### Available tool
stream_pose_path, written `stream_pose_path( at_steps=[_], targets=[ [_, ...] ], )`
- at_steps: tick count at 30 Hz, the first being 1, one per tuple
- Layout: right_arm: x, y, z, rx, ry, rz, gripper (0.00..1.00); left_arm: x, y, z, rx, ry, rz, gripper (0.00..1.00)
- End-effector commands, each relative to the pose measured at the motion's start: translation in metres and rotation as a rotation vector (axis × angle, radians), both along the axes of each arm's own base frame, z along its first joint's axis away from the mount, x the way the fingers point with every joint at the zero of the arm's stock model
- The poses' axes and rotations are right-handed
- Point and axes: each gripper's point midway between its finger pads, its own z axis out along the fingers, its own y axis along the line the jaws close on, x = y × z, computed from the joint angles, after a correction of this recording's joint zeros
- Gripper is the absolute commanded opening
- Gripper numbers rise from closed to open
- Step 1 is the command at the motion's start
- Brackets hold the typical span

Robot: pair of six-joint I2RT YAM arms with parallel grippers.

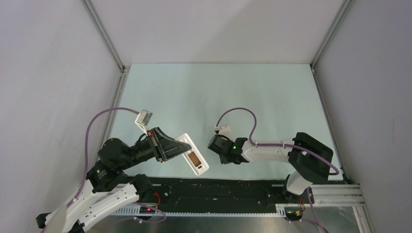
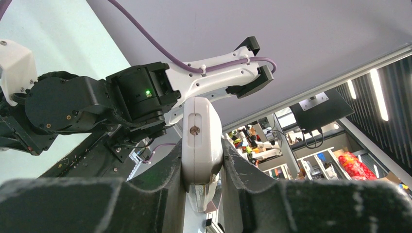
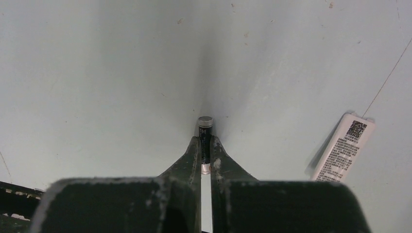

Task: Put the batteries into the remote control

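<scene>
The remote control (image 1: 192, 153) is a white slab held off the table by my left gripper (image 1: 167, 148), with its open battery bay facing up. In the left wrist view the remote control (image 2: 201, 128) stands edge-on, and my left gripper (image 2: 202, 145) is shut on both its sides. My right gripper (image 3: 204, 140) is shut on a dark battery (image 3: 205, 127) with silver ends, which points forward just above the pale table. From above, my right gripper (image 1: 212, 144) sits just right of the remote, and the battery is hidden there.
A small white panel (image 3: 344, 153) with a printed label and a QR code lies flat on the table to the right of my right gripper. A black rail (image 1: 233, 189) runs along the near edge. Grey walls with metal posts close the sides and back.
</scene>
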Motion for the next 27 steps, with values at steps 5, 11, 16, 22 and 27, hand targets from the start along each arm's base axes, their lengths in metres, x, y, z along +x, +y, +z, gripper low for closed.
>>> stream_pose_path(
  at_steps=[5, 11, 16, 22, 27],
  targets=[
    [-0.009, -0.024, 0.027, 0.003, -0.001, 0.022, 0.0, 0.004, 0.002, 0.013, -0.036, -0.037, 0.026, 0.0],
    [-0.015, -0.014, 0.107, 0.205, -0.165, 0.124, 0.03, 0.006, 0.002, 0.011, -0.031, -0.041, 0.036, 0.0],
    [-0.024, -0.026, 0.175, 0.412, -0.283, 0.153, 0.0, 0.007, 0.001, 0.01, -0.025, -0.041, 0.039, 0.0],
    [-0.042, -0.044, 0.252, 0.686, -0.425, 0.197, 0.0, 0.009, 0.0, 0.011, -0.02, -0.047, 0.042, 0.0],
    [-0.058, -0.056, 0.3, 0.876, -0.507, 0.242, 0.0, 0.009, 0.001, 0.011, -0.022, -0.048, 0.047, 0.0]
  ],
)
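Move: The right hand, low at the table, already pinches a battery. The remote control it is taken to hangs in the left gripper, its middle roughly 34 cm above the right hand, about 13 cm back and 9 cm to the left. The battery cover lies on the table about 10 cm to the right hand's right and 2 cm farther out. From the left hand, already gripping it, the remote's middle is about 3 cm back and 2 cm right, at its own height. Low over the table the right hand first slips about 2 cm to the right, then sweeps up some 26 cm towards the height of the remote, drifting back and right by about 5 cm each. On the way the wrist swings through roughly 50 degrees, from fingers pointing steeply down to nearly level, pointing forward and left, the battery still pinched between the closed tips. ##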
